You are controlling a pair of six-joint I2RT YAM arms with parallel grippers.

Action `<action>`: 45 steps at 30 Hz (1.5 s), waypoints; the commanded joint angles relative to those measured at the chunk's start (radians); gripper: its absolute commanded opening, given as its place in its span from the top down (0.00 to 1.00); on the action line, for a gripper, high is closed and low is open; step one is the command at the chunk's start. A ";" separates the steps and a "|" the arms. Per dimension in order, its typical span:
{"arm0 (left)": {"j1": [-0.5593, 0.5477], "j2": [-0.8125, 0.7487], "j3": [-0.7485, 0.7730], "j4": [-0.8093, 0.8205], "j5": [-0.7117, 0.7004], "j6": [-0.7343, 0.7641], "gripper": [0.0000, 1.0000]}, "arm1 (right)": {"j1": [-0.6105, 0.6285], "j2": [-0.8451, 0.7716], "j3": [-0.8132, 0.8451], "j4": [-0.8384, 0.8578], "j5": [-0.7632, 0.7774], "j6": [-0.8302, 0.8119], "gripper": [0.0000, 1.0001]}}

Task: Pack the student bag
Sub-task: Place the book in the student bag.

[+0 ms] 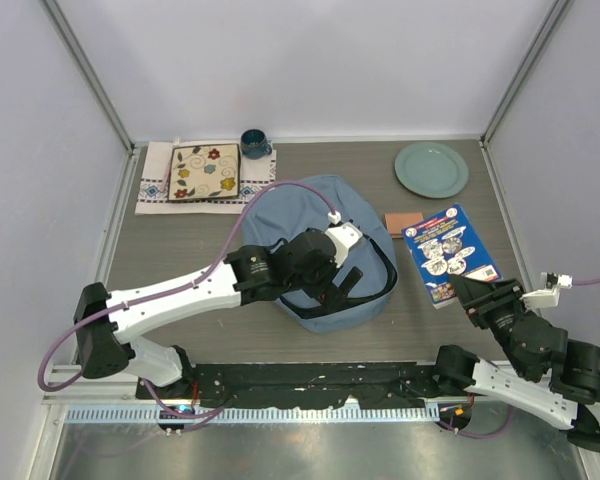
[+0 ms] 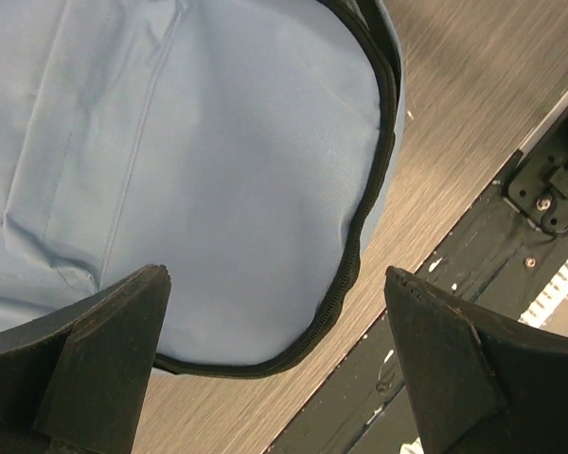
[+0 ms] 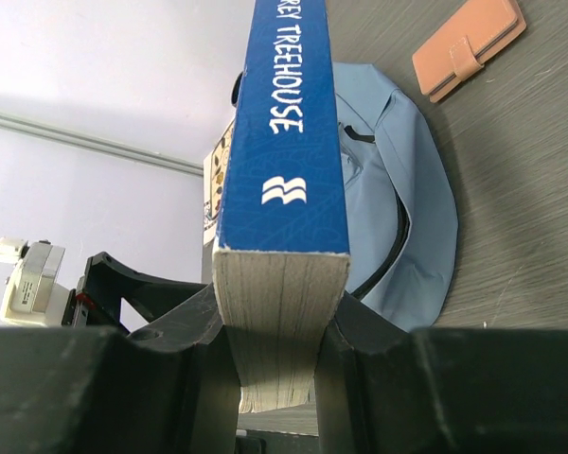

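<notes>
The student bag (image 1: 315, 205) is a rounded dusty-blue backpack with dark zipper lines, lying flat mid-table. My left gripper (image 1: 338, 288) hovers open over its near edge. In the left wrist view the bag (image 2: 199, 161) and its zipper rim lie below the wide-apart fingers (image 2: 104, 359), with nothing between them. My right gripper (image 1: 472, 295) is shut on the near end of a blue book (image 1: 448, 250), right of the bag. The right wrist view shows the book (image 3: 284, 142) clamped spine-up between the jaws, and the bag (image 3: 402, 208) beyond it.
A salmon-pink wallet (image 1: 403, 222) lies between the bag and the book. A green plate (image 1: 431, 168) sits back right. A dark mug (image 1: 255, 143) and a flower-patterned square (image 1: 204, 172) on a cloth sit back left. Walls enclose three sides.
</notes>
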 commanded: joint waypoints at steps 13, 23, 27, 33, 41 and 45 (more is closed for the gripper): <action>-0.002 0.036 0.011 0.061 0.000 -0.057 0.00 | 0.000 -0.022 0.078 -0.023 0.082 0.056 0.99; -0.004 0.113 0.061 0.032 0.116 0.015 0.00 | 0.000 -0.024 0.006 0.047 0.027 0.085 0.99; -0.004 0.137 0.070 0.007 0.130 0.047 0.04 | 0.000 -0.022 -0.014 0.066 0.016 0.090 0.99; -0.004 0.174 0.102 -0.028 0.124 0.089 0.33 | 0.000 -0.001 -0.015 0.072 0.019 0.093 0.99; -0.002 0.122 0.039 0.018 0.118 0.087 0.96 | -0.001 0.033 -0.018 0.055 0.006 0.127 0.99; -0.004 0.078 0.021 0.041 0.075 0.086 1.00 | -0.001 0.031 -0.049 0.084 -0.016 0.137 0.99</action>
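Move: For the left gripper, the zip edge of the student bag's mouth is about 5 cm below, some 3 cm to the right and 1 cm back. From it the wallet lies roughly 18 cm ahead, 20 cm right and 14 cm down on the table. From the right gripper, the bag mouth is some 23 cm left, 5 cm back and 16 cm below; its held book centres about 8 cm ahead and 2 cm left, the wallet 17 cm ahead and 9 cm left, well below. Bring the left gripper down about 5 cm onto the zip edge of the bag's mouth, easing some 2 cm to the right and turning slightly clockwise; near the bottom, shut the wide-open fingers to pinch the zip edge. Keep the book gripped in the right hand, out to the right of the bag, letting it settle a couple of centimetres lower. ##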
